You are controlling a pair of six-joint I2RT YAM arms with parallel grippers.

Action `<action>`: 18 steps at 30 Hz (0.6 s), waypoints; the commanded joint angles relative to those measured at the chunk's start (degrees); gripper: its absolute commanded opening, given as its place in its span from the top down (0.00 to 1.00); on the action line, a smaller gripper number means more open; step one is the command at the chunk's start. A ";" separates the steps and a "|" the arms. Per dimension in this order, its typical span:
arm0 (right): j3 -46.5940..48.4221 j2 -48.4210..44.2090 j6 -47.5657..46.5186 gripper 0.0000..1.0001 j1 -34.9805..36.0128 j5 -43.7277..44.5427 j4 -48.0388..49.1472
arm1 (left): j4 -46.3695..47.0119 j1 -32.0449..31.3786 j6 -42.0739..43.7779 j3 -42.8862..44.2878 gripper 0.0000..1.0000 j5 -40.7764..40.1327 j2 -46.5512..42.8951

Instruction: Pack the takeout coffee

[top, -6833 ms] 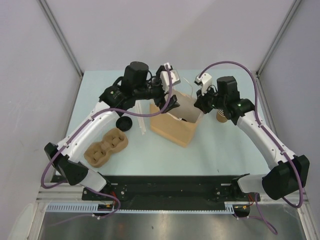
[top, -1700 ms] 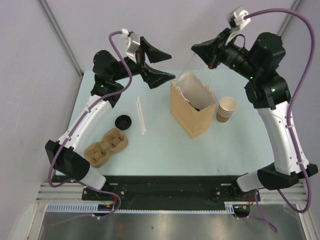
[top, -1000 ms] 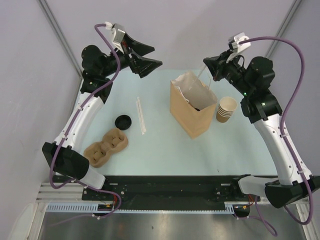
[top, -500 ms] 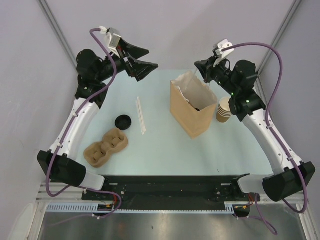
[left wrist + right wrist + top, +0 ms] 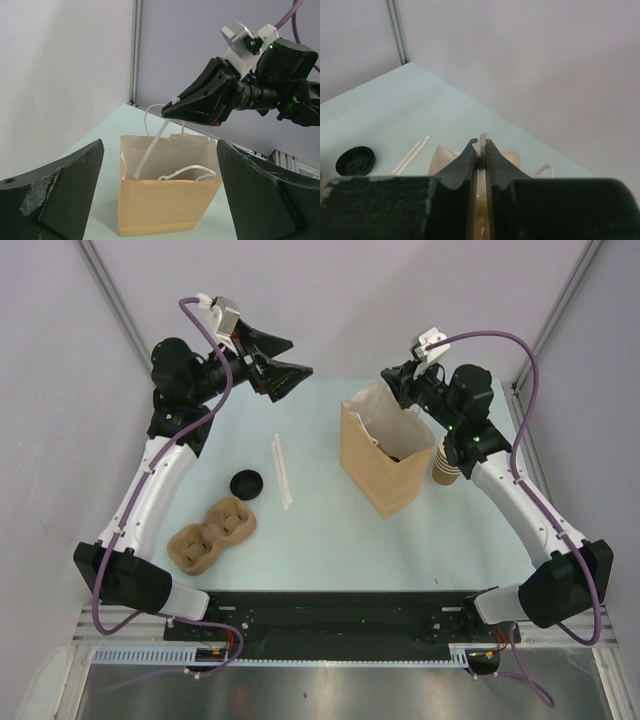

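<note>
The brown paper bag stands upright and open at mid table; it also shows in the left wrist view. A dark round shape sits inside it, perhaps the coffee's black lid; the tan cup is hidden. My right gripper hangs over the bag's far rim, shut on a white wrapped straw. In the left wrist view the straw slants from that gripper down into the bag. My left gripper is open and empty, raised at the far left, facing the bag.
Two more wrapped straws and a loose black lid lie left of the bag. The pulp carrier tray is at the near left. A stack of lidless cups stands right of the bag, partly behind my right arm.
The bag, tipped and between both grippers at first, now stands alone. My right gripper has risen, then come down and left over its mouth with the straw. My left gripper has drawn back left.
</note>
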 commanded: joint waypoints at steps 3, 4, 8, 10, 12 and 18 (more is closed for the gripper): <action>-1.08 -0.23 1.30 0.41 -0.34 -3.81 0.39 | -0.02 0.62 1.68 1.19 0.00 -0.20 -0.15; -1.08 -1.54 1.49 0.38 -0.43 -4.08 -0.75 | -0.11 0.79 1.68 1.19 0.00 -0.19 -0.15; -1.08 -5.66 2.63 0.24 -0.78 -4.26 -6.64 | 0.24 0.79 1.33 0.92 0.01 0.15 0.46; -0.99 -7.34 2.98 0.20 -0.95 -4.26 -7.26 | 0.33 0.79 1.24 0.92 0.01 0.60 0.73; -0.99 -9.72 2.89 0.16 -0.69 -4.61 -9.37 | 0.33 0.79 1.24 0.92 0.00 0.77 1.26; -0.64 -12.97 1.93 0.09 -0.16 -2.15 -11.13 | -7.30 0.88 4.31 4.17 0.01 -0.02 3.28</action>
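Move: The right hand grips a straw near its upper end, high over the open paper bag; the bag's middle is about 3 cm back from that hand, level with it sideways, and 25 cm below. The cup stack stands some 17 cm to the hand's right and 3 cm back, and the straws left on the table about 26 cm to its left, level fore and aft. From the left hand the bag lies about 16 cm to the right, 2 cm ahead and 33 cm down. Dipping about 2.5 cm towards the bag with a slight tip down, the right hand springs its fingers nearly wide open and lets go of the straw, then draws back some 6 cm towards the robot, rising about 5 cm from its lowest point on the way out. The left hand, open and empty, eases a couple of centimetres down and forward. ##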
